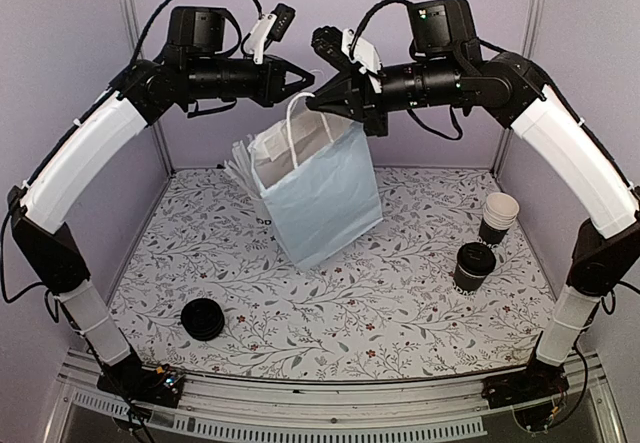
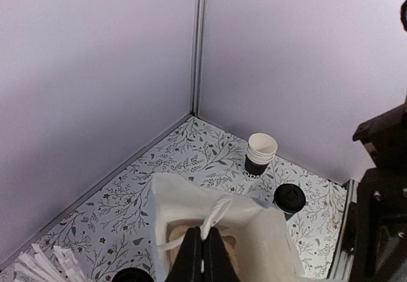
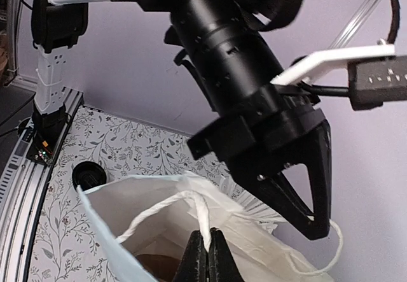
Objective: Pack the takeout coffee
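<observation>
The takeout coffee [image 1: 473, 263], a black cup with a black lid, stands on the table at the right, apart from both grippers; the left wrist view also shows the lidded cup [image 2: 290, 198]. A light blue paper bag [image 1: 320, 198] hangs tilted in the middle with its mouth open. My left gripper [image 1: 305, 81] is shut on one rope handle [image 2: 215, 215]. My right gripper [image 1: 312, 105] is shut on the other handle [image 3: 202, 212]. Both grippers meet above the bag's mouth. Something brown [image 2: 184, 236] lies at the bottom of the bag.
A stack of unlidded white cups [image 1: 498, 218] stands just behind the coffee. A low pile of black lids [image 1: 203, 318] sits near the front left. White paper-wrapped straws [image 1: 240, 163] lean behind the open bag. Lilac walls close in the back and sides.
</observation>
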`<move>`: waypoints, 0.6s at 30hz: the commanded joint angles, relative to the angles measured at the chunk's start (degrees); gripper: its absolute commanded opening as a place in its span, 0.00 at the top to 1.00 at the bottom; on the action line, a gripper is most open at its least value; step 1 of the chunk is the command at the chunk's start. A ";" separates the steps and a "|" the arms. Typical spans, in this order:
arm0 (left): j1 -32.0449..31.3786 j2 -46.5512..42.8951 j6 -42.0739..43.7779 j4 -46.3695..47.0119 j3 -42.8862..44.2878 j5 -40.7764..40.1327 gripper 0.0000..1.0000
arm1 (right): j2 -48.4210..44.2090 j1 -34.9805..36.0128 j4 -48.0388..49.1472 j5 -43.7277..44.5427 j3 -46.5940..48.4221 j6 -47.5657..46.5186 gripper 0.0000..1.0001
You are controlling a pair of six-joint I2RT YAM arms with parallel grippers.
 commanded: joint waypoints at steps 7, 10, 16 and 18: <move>1.31 -1.99 -2.14 2.11 -1.48 3.42 1.00 | -2.34 -4.68 8.41 9.77 -0.68 4.51 1.00; 3.98 -1.23 -0.27 1.47 -0.27 -7.20 1.00 | -1.44 -5.33 6.51 3.40 -1.15 3.52 1.00; 7.19 0.95 -1.16 0.32 1.87 2.49 1.00 | -1.84 -0.60 2.68 0.94 -1.64 1.63 0.99; 7.18 1.03 -0.93 0.52 2.92 3.06 1.00 | -1.83 -0.23 2.19 0.95 0.03 0.83 0.99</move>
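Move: Straight below the hands hangs the paper bag, each hand already holding one handle; its middle is about 22 cm down, some 4 cm back of the left hand and 6 cm ahead of the right. The straws stand roughly 8 cm ahead and 15 cm left of the left hand, 36 cm below. From the right hand, the lidded cup is about 36 cm to the right and 2 cm back, the cup stack 44 cm right and 12 cm ahead, both some 40 cm lower. Swaying the hanging bag by its handles, the left hand swings forward and left, eases partway back, then goes out again, ending about 6 cm off and turned slightly counter-clockwise. The right hand goes forward and a little right by some 5 cm, rising slightly, then drifts about halfway back. Both keep their pinch on the handles as they draw apart sideways. ##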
